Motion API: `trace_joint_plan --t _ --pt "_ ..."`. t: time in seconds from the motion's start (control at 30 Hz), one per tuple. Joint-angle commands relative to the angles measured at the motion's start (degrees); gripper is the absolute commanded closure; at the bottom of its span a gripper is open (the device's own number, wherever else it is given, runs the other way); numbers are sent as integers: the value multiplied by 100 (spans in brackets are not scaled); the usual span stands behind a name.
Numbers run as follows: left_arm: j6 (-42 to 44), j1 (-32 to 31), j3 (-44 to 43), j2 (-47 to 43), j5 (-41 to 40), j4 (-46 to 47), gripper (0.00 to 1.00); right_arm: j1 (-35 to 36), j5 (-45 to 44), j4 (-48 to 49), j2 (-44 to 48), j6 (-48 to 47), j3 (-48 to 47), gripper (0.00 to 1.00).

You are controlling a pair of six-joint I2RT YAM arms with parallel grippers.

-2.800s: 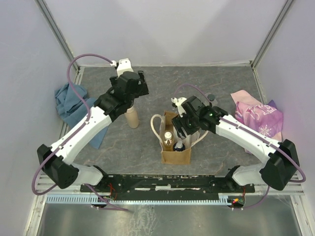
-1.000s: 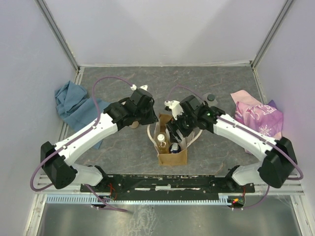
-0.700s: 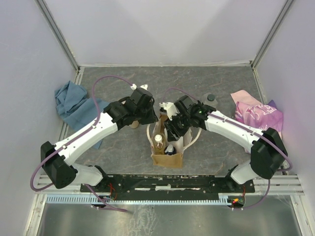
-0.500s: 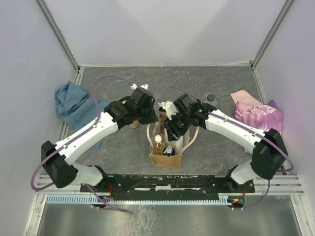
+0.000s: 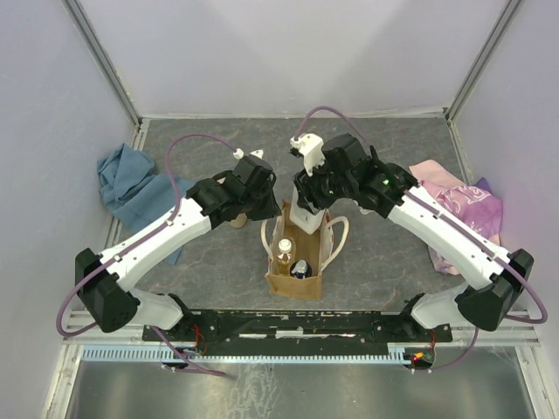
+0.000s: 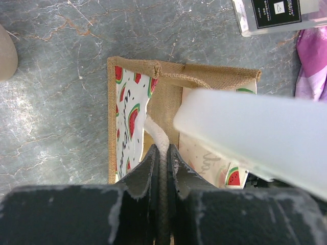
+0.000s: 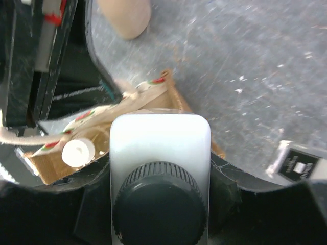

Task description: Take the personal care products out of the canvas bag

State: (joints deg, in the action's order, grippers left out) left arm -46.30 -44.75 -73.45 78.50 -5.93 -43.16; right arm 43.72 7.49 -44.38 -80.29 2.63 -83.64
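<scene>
The tan canvas bag (image 5: 294, 281) stands at the table's near middle, with a watermelon-print lining (image 6: 125, 120). My left gripper (image 6: 162, 153) is shut on its cream loop handle (image 6: 155, 133), at the bag's far left rim (image 5: 266, 212). My right gripper (image 7: 159, 178) is shut on the white squarish bottle (image 7: 159, 140) with the dark cap (image 7: 159, 204), holding it above the bag's far end (image 5: 307, 216). A small amber bottle (image 5: 284, 251) and a dark blue one (image 5: 300, 269) stand inside the bag. The beige bottle (image 7: 125, 15) stands just left of the bag, mostly hidden behind my left arm.
A clear bottle with a dark label (image 6: 276, 13) lies on the table right of the bag. A blue cloth (image 5: 127, 188) lies at the left edge and a pink-purple floral cloth (image 5: 463, 205) at the right. Pale walls enclose three sides.
My right gripper closed on the white bottle inside the bag and raised it up out of the opening. The bag slid slightly left. My left gripper took hold of the handle.
</scene>
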Motion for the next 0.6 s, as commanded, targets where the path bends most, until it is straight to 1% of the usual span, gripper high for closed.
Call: trace_joint_plan --t 0.0,0.07,0.13,0.27,0.33,0.5,0.53,0.57 --pt "23 2 -184 -19 -84 290 95 -154 -1285 801 324 85 -627 61" --pt "8 3 -170 -11 -79 297 95 -333 -1650 907 163 147 -783 63" --pt "8 3 -190 0 -61 299 96 -572 -1800 999 -73 282 -879 65" --pt "71 3 -353 6 -135 237 96 -1063 -1700 1217 -510 770 -903 68" --pt "114 6 -467 36 -177 206 95 -1187 -1714 1504 -635 926 -750 68" --pt "139 3 -630 117 -158 176 95 -1328 -2104 1951 -1183 1024 -553 68" --pt "139 3 -630 128 -148 176 95 -1343 -2220 2022 -1332 1028 -530 68" --pt "147 8 -635 125 -150 168 95 -1346 -2323 2099 -1441 1001 -497 65"
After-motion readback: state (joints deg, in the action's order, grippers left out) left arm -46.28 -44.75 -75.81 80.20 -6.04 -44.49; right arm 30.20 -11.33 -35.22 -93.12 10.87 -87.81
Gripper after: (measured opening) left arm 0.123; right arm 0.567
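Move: The right hand, with the white bottle already in its grip, hangs above the back of the canvas bag, whose middle is roughly 6 cm back, 2 cm left and 17 cm below. The open table patch it heads for lies about 16 cm ahead, 8 cm right and 25 cm down; the clear bottle stands some 13 cm ahead and 15 cm right. From the left hand, that patch is about 16 cm ahead, 15 cm right and 20 cm down. Forward and to the right, quickly, the right hand swings the white bottle about 15 cm out and 8 cm across, away from the bag towards the open table left of the clear bottle. It climbs some 3 cm first, then sinks about 6, turning roughly 30 degrees clockwise with its grip kept. The left hand stays put, still pinching the bag's handle. ##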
